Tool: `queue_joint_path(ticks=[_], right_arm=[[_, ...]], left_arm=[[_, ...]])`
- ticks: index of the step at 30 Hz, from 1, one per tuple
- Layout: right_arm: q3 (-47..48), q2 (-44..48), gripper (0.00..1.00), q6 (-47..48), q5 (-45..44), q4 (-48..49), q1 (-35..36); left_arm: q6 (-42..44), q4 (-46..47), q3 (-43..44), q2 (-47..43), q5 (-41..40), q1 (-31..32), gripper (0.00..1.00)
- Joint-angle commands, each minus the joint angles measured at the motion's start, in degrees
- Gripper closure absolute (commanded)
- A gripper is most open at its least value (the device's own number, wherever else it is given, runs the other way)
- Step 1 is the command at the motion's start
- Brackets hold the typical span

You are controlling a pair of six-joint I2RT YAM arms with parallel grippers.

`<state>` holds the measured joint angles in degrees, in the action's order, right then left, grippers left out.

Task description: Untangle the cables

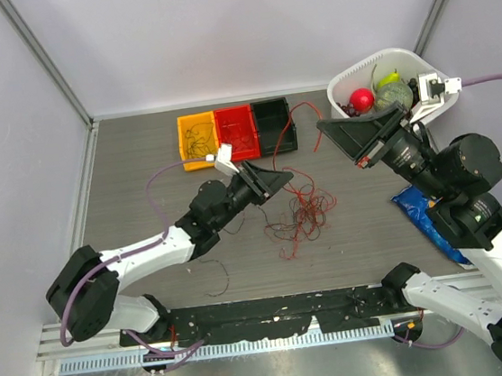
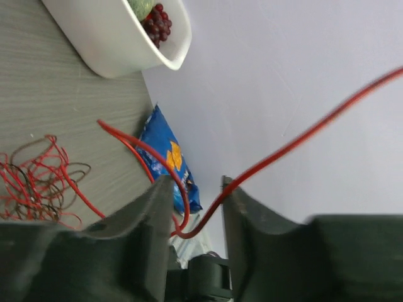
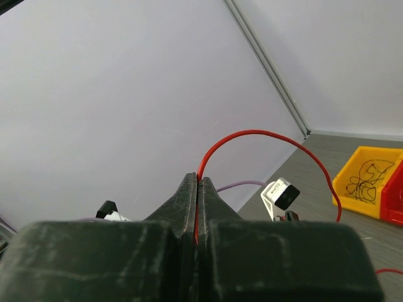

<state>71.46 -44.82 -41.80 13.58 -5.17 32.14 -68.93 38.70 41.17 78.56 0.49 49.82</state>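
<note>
A tangle of thin red and dark cables [image 1: 304, 211] lies on the grey table, right of centre, and shows again in the left wrist view [image 2: 38, 182]. My right gripper [image 1: 323, 126] [image 3: 198, 179] hangs above the table, shut on one red cable [image 3: 264, 132] that arches out of its tips. My left gripper [image 1: 283, 178] [image 2: 195, 185] hovers just left of the tangle. Its jaws stand apart, and a loop of the red cable [image 2: 283, 148] runs through the gap, resting against the right finger [image 2: 252, 214]. I see no clamp on it.
Yellow [image 1: 198, 140], red [image 1: 237, 132] and black [image 1: 273, 124] bins stand in a row at the back; the yellow one holds dark wires. A white basket [image 1: 345, 82] with fruit sits at the back right. A blue snack bag [image 1: 422, 214] lies at the right.
</note>
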Motion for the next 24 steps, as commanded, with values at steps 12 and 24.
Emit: queue_joint_path(ticks=[12,24], right_arm=[[-11.8,6.1,0.90,9.7,-17.4,-16.1,0.2],[-25.8,-13.6,0.46,8.9,-18.5,12.1,0.2]], left_arm=[[12.2,-17.0,5.7,-13.2,-4.8,-0.1,1.00],[22.8,-45.4,22.9,-17.7,-16.6,-6.7,1.00]])
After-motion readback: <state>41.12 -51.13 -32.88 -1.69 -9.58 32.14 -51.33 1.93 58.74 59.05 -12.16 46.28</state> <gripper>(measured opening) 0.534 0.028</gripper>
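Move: The red cable hangs from the closed right fingers and dips between the left hand's half-open fingertips, so the strand to be gripped is right at the left hand point, roughly 26 cm below and 8 cm ahead of the right hand. From the left hand, the tangle lies about 4 cm ahead, 4 cm right and 26 cm down, the loose dark cable some 18 cm left and 2 cm back, and the red tray 31 cm ahead and 11 cm left. The tangle lies about 12 cm ahead of the right hand, 5 cm right and 52 cm down. The left fingers finish closing and pinch the red cable almost on the spot, then carry it up some 12 cm and about 10 cm to the left, away from the tangle, with the wrist swinging counter-clockwise and its fingertips rising. Once that grip is shut, the right hand opens about halfway, lets go of the same cable and drops fast, about 30 cm down and 9 cm forward, tipping its fingers down towards the tangle without reaching it. ##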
